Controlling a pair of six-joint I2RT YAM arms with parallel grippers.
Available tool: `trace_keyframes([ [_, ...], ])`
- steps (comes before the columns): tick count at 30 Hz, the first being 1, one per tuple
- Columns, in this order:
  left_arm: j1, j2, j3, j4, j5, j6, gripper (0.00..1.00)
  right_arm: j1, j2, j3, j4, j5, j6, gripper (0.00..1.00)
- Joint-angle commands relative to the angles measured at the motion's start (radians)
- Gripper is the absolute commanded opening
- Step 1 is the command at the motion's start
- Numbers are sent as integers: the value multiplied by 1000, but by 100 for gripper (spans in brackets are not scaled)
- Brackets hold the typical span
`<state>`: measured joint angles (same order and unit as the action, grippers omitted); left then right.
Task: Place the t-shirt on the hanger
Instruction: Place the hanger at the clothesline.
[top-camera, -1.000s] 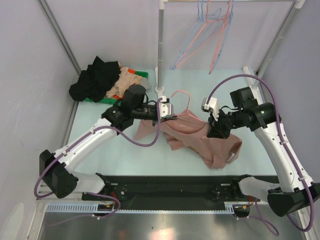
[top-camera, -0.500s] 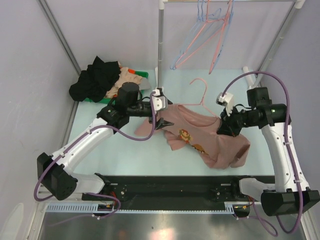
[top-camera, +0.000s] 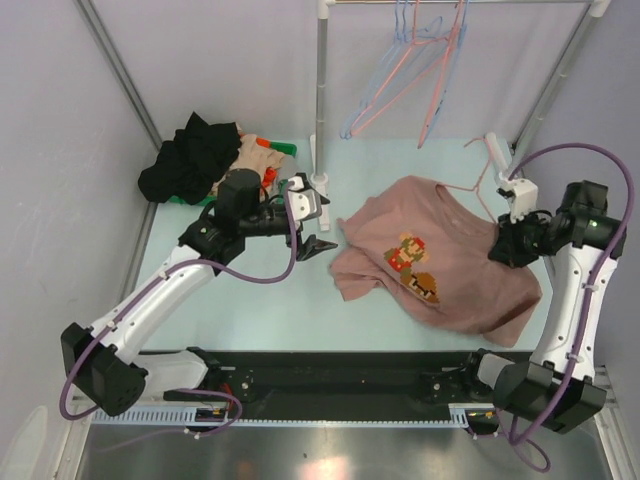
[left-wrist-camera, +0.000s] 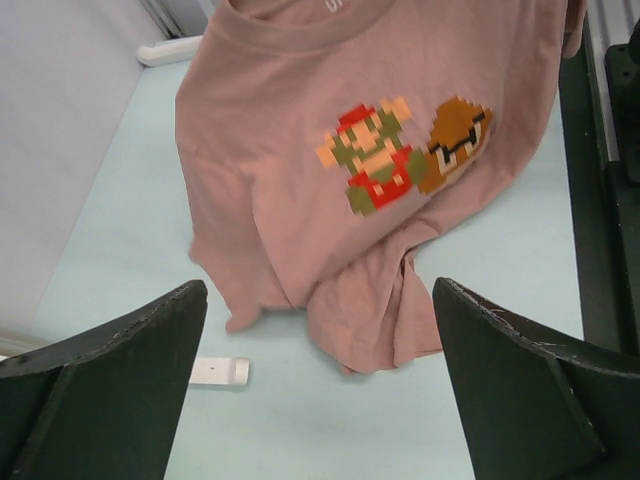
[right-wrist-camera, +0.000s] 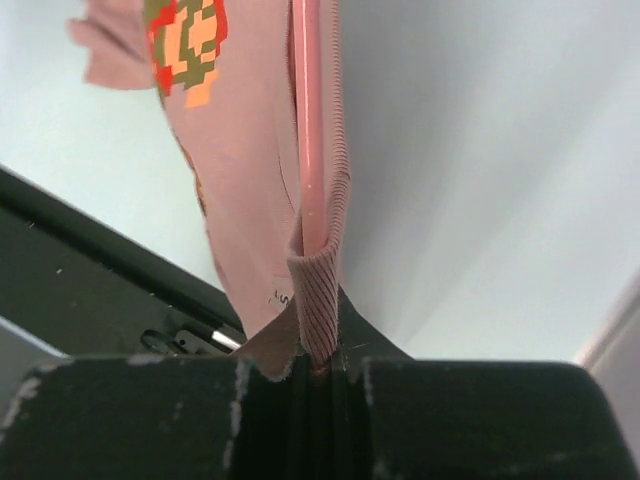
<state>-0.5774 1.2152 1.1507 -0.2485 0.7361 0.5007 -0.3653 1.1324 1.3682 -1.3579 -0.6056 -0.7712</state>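
Observation:
The dusty-pink t-shirt (top-camera: 440, 270) lies spread on the table, its pixel-art print facing up. My right gripper (top-camera: 507, 245) is at the shirt's right edge. It is shut on the ribbed collar (right-wrist-camera: 320, 290) together with the pale-pink hanger (right-wrist-camera: 308, 120), whose rod runs inside the neck. The hanger's hook (top-camera: 484, 185) pokes out beyond the collar. My left gripper (top-camera: 322, 243) stands wide open just left of the shirt and holds nothing. In its own view the shirt (left-wrist-camera: 330, 130) lies ahead of the fingers (left-wrist-camera: 110, 390), apart from them.
A heap of black, beige and orange clothes (top-camera: 205, 160) sits at the back left. The rack's upright pole (top-camera: 320, 90) and white foot (top-camera: 320, 183) stand behind the left gripper. Blue and pink hangers (top-camera: 410, 70) hang from the rail.
My left gripper let go of the shirt, opened wide and drew back to the left. My right arm carried the collar and hanger to the right, pulling the shirt out flat with its print showing.

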Motion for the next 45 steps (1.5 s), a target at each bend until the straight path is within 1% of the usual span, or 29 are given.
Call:
trace_keyframes([
  [1, 7, -40, -37, 37, 11, -39, 100, -118, 26, 43, 78, 21, -13, 0],
  [2, 7, -48, -43, 38, 14, -40, 100, -126, 35, 83, 110, 26, 40, 0],
  [3, 7, -48, -49, 41, 17, -44, 100, -130, 44, 106, 170, 26, 67, 0],
  [5, 7, -49, -57, 40, 19, -47, 100, -130, 82, 162, 238, 27, 130, 0],
  [6, 7, -52, -59, 40, 16, -48, 100, -132, 99, 225, 305, 41, 198, 0],
  [8, 7, -57, -65, 43, 14, -56, 100, -132, 166, 287, 354, 50, 251, 0],
  [9, 7, -65, -68, 49, 11, -59, 100, -132, 191, 348, 403, 61, 304, 0],
  [12, 7, -77, -88, 61, 11, -73, 100, -127, 276, 437, 482, 86, 401, 0],
  [13, 7, -82, -97, 66, 9, -76, 100, -124, 300, 509, 490, 87, 427, 0],
  [15, 7, -88, -106, 72, 11, -91, 100, -121, 389, 589, 505, 90, 470, 0],
  [16, 7, -92, -115, 78, 11, -96, 100, -121, 421, 667, 514, 89, 519, 0],
  [17, 7, -95, -120, 84, 9, -100, 100, -113, 450, 704, 523, 104, 533, 0],
  [18, 7, -98, -126, 89, 9, -111, 100, -106, 510, 750, 528, 112, 544, 0],
  [19, 7, -100, -134, 94, 9, -114, 100, -97, 538, 794, 525, 115, 546, 0],
  [20, 7, -105, -137, 94, 9, -116, 100, -72, 564, 883, 523, 127, 547, 0],
  [24, 7, -124, -155, 94, -4, -117, 100, -31, 684, 1069, 513, 194, 553, 0],
  [27, 7, -141, -177, 94, -10, -117, 100, -8, 742, 1128, 514, 240, 543, 0],
  [35, 7, -161, -212, 92, -20, -120, 100, 34, 825, 1143, 476, 360, 506, 0],
  [39, 8, -171, -220, 94, -24, -125, 100, 34, 863, 1178, 468, 379, 495, 0],
  [45, 8, -177, -227, 91, -30, -126, 100, 37, 897, 1177, 477, 397, 471, 0],
])
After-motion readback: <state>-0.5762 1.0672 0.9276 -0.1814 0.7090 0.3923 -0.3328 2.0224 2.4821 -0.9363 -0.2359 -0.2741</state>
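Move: The right hand already holds the pink hanger with the t-shirt on it. The free right end of the clothesline is about 36 cm ahead, 5 cm right and 22 cm above that hand; the right post stands roughly 37 cm ahead and 11 cm right. The other hangers hang some 36 cm ahead, 17 cm left and 12 cm up. From the empty left hand, the same free end is about 34 cm ahead, 35 cm right and 16 cm up. Forward, some 29 cm, the right hand swings towards the free end of the clothesline, drifting right and climbing about 17 cm before easing back down roughly 5, its grip on the hanger kept. On the way the wrist tips the fingers up towards level and turns clockwise about 30 degrees. The open left hand sinks a little and draws back. ##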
